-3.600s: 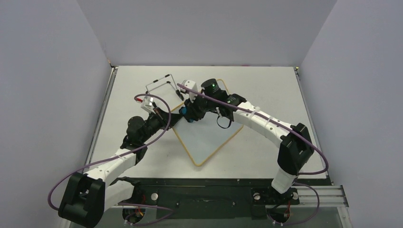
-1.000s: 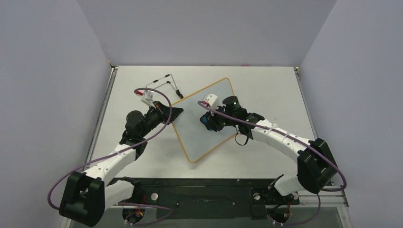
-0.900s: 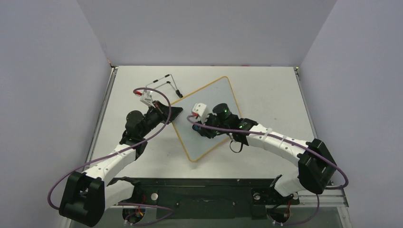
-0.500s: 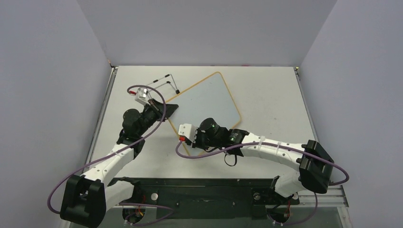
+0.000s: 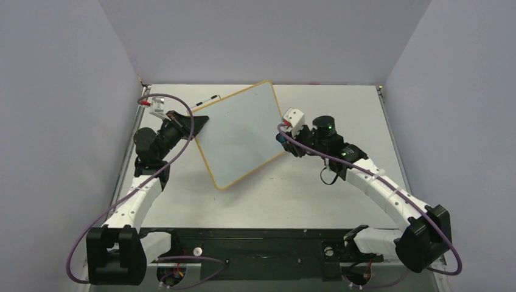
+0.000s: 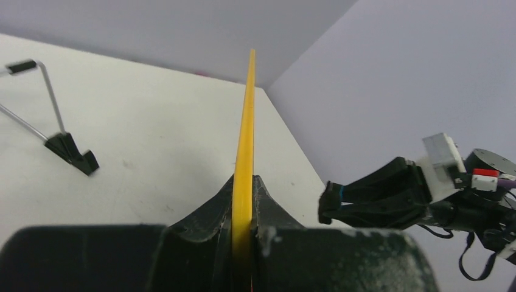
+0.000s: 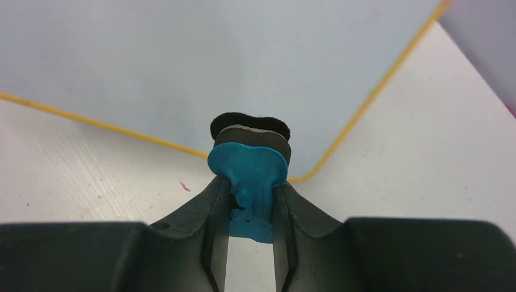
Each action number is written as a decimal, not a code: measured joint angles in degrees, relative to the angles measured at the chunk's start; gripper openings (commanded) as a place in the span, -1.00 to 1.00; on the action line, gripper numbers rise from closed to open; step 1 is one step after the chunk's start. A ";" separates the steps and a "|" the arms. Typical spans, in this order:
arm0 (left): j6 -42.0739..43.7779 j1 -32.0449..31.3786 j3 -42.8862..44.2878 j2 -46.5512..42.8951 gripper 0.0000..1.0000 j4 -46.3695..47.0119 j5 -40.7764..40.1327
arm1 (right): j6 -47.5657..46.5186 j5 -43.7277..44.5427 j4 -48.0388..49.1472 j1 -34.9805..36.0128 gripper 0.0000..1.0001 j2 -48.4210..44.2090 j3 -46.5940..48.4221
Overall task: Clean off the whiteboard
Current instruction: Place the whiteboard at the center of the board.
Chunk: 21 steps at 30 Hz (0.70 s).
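Observation:
The whiteboard (image 5: 238,135), glossy white with a thin yellow frame, is held up at an angle above the table, and its face shows no writing. My left gripper (image 5: 198,123) is shut on the board's left edge. In the left wrist view that edge (image 6: 246,134) runs as a yellow line between the jaws of the left gripper (image 6: 243,182). My right gripper (image 5: 282,139) is shut on a blue eraser (image 7: 249,165) with a black felt face. It sits just off the board's right corner (image 7: 304,176), with the whiteboard face (image 7: 213,67) beyond it.
A thin silver wire stand (image 6: 64,146) sits on the table at the back left, mostly behind the board in the top view (image 5: 205,101). A tiny red mark (image 7: 182,185) is on the table near the eraser. Grey walls enclose the table on three sides.
The left gripper has carried the whiteboard toward the back left. The right gripper with the eraser has swept from the board's near-left corner across to just off its right corner.

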 measured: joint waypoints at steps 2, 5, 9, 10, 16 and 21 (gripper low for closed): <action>0.11 3.61 2.38 2.56 -1.00 2.12 2.43 | 1.36 -3.45 0.50 -3.63 -1.00 -2.82 0.17; 0.33 8.22 7.58 8.90 -1.00 5.77 6.58 | 3.82 -7.08 1.09 -9.16 -1.00 -3.96 0.28; -1.38 13.05 16.39 20.68 -1.00 14.12 11.74 | 6.23 -9.49 1.07 -12.07 -1.00 -3.82 -0.09; -2.43 13.94 18.14 23.37 -1.00 16.52 12.55 | 6.60 -10.12 1.11 -12.04 -1.00 -3.85 -0.20; -6.05 17.70 29.11 35.71 -1.00 22.88 15.17 | 7.69 -11.87 1.27 -11.98 -1.00 -3.82 -0.63; -3.56 18.78 38.58 42.10 -1.00 22.14 17.22 | 7.72 -11.98 1.29 -11.98 -1.00 -3.82 -0.81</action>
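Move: The left fingers keep pinching the left edge of the raised whiteboard, whose middle lies about 12 cm to the right, 1 cm back and roughly 6 cm lower. The wire stand it goes to lies some 14 cm ahead, about level sideways, and around 24 cm below. From the right hand, still holding the eraser, the stand is roughly 18 cm ahead, 32 cm left and 16 cm below. Left hand carries the board 20 cm forward-left, rising, over the stand; right hand shifts 4 cm right, up. ##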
